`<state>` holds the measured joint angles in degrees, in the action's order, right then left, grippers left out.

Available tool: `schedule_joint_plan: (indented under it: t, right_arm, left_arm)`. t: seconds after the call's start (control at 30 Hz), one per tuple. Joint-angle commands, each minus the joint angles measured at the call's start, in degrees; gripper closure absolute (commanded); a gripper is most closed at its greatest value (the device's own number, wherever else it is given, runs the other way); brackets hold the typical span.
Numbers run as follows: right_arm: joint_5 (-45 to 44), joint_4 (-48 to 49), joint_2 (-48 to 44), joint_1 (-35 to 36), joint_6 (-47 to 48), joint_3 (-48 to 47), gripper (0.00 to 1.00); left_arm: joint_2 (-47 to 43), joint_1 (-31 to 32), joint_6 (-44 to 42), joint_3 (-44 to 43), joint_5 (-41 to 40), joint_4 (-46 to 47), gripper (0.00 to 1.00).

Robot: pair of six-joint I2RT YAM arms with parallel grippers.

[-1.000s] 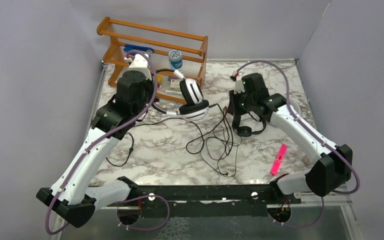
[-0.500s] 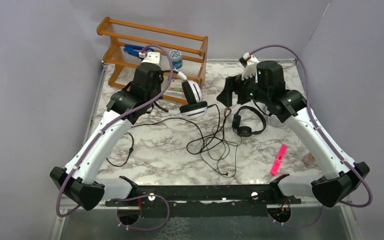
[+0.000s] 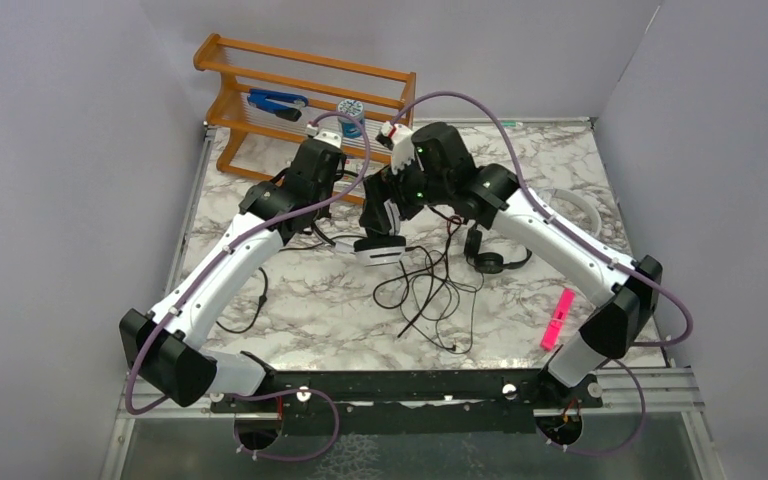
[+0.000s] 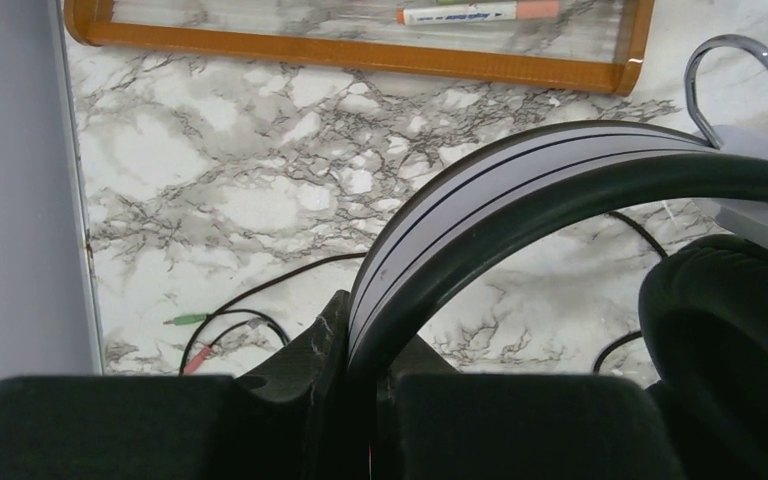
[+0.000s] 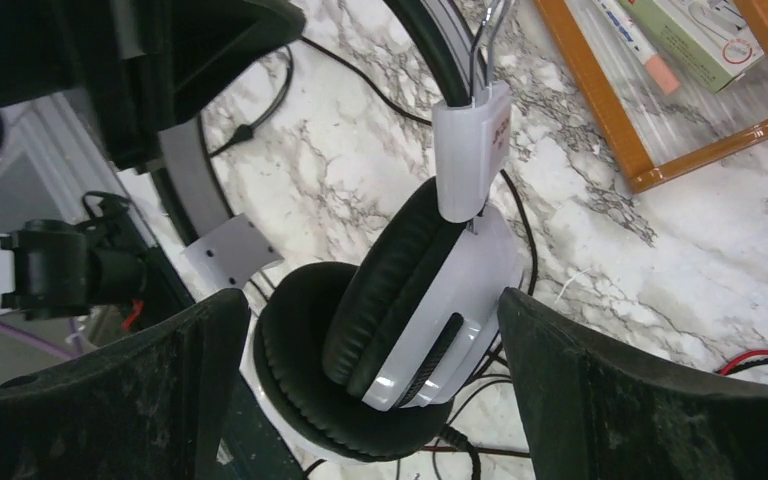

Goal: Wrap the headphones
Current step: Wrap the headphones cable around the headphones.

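Observation:
My left gripper (image 4: 365, 395) is shut on the grey-white headband (image 4: 520, 185) of the white headphones, which hang above the table with their black ear pads (image 5: 400, 330) pressed together. My right gripper (image 5: 370, 310) is open, one finger on each side of those ear cups (image 3: 380, 248), not touching them. Their black cord (image 3: 430, 290) lies in a loose tangle on the marble table. The small all-black headphones (image 3: 490, 255) lie flat to the right of the tangle. The all-white headphones (image 3: 582, 203) show partly behind my right arm.
A wooden rack (image 3: 305, 85) at the back left holds a blue stapler (image 3: 278, 102) and a marker (image 4: 475, 13). A pink marker (image 3: 557, 318) lies front right. Green and red plugs (image 4: 185, 320) rest near the table's left edge.
My right gripper let go of the black headphones, opened wide and swung left around the white headphones' ear cups. My left arm lowered the white headphones toward the table.

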<state>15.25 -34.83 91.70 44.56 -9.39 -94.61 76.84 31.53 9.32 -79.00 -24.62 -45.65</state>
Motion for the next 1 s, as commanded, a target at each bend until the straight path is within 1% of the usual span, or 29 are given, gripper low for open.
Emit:
schedule_joint_plan:
  t: [0.0, 0.07, 0.13, 0.17, 0.23, 0.3, 0.37, 0.53, 0.6, 0.67, 0.77, 0.83, 0.87, 0.93, 0.97]
  right_arm:
    - [-5.6, 1.0, 2.6, 1.1, 1.7, 1.6, 0.03]
    - [-5.5, 3.9, 3.4, 1.1, 2.3, 4.1, 0.13]
    - [-7.9, 5.4, 3.8, 1.1, 2.9, 5.4, 0.25]
    - [-10.0, 7.0, 3.5, 1.1, 3.0, 6.7, 0.27]
    - [-12.9, 8.1, 3.3, 1.1, 4.0, 8.0, 0.26]
    - [-13.4, 7.8, 3.7, 1.1, 5.0, 8.3, 0.19]
    - [-13.6, 7.1, 4.1, 1.1, 4.7, 8.8, 0.14]
    - [-8.6, 9.4, 4.1, 1.1, 2.4, 12.7, 0.14]
    - [-8.0, 9.2, 4.7, 1.1, 0.9, 12.3, 0.15]
    - [-6.7, 7.6, 6.0, 1.1, -0.2, 10.1, 0.17]
    - [-7.7, 2.7, 8.7, 1.1, -1.6, 6.0, 0.25]
    - [-6.6, 2.9, 9.0, 1.1, -1.0, 5.9, 0.31]
    - [-6.5, 2.7, 8.6, 1.1, -0.4, 6.1, 0.32]
    - [-7.9, 3.3, 6.7, 1.1, 0.6, 8.4, 0.40]
    - [-8.6, 4.6, 5.3, 1.1, 1.3, 10.3, 0.45]
  left_arm:
    - [-2.1, 0.3, 0.4, 0.0, 2.1, 3.1, 1.00]
    - [-2.1, 0.3, -0.2, 0.4, 3.1, 3.1, 1.00]
    - [-1.7, 0.3, -1.2, 0.8, 4.4, 3.0, 1.00]
    - [-1.6, 0.3, -1.7, 1.0, 4.9, 3.0, 1.00]
    - [-1.9, 0.3, -2.0, 1.9, 5.9, 3.1, 1.00]
    - [-2.5, 0.3, -2.1, 2.8, 5.9, 3.2, 1.00]
    - [-3.1, 0.3, -2.4, 3.4, 5.3, 3.2, 1.00]
    - [-4.6, 0.3, -2.5, 4.4, 4.2, 3.8, 1.00]
    - [-4.0, 0.3, -2.7, 3.4, 4.4, 3.5, 1.00]
    - [-2.8, 0.3, -1.7, 0.1, 5.0, 1.3, 1.00]
    - [-1.1, 0.3, -1.9, -3.6, 7.6, -0.8, 1.00]
    - [-0.5, 0.3, -2.6, -4.7, 8.3, -1.2, 1.00]
    - [-0.1, 0.3, -3.4, -4.8, 8.2, -1.3, 1.00]
    - [0.1, 0.3, -4.5, -4.4, 6.1, -1.5, 1.00]
    - [0.0, 0.3, -5.0, -4.0, 4.8, -1.5, 1.00]
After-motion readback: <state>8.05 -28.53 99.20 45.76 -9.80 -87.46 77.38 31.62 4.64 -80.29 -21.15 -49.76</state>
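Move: The far ear cup of the white headphones hangs about 10 cm below the open right gripper, some 2 cm ahead and 2 cm to its left. The near ear cup lies roughly 5 cm back, 2 cm left and 13 cm below that hand; the tangled cable is on the table about 9 cm back and 9 cm right. From the left gripper, which holds the headband, the far cup lies some 11 cm right, 2 cm back and 8 cm below. Lower the wide-open right gripper about 10 cm onto the far ear cup, easing it slightly forward and tipping its fingers some 10 degrees steeper. Bring the fingers down astride cushion and shell, narrowing them to roughly two thirds open. Keep the left gripper shut on the headband, letting it dip about 3 cm and draw back a little, then rise most of the way again. ##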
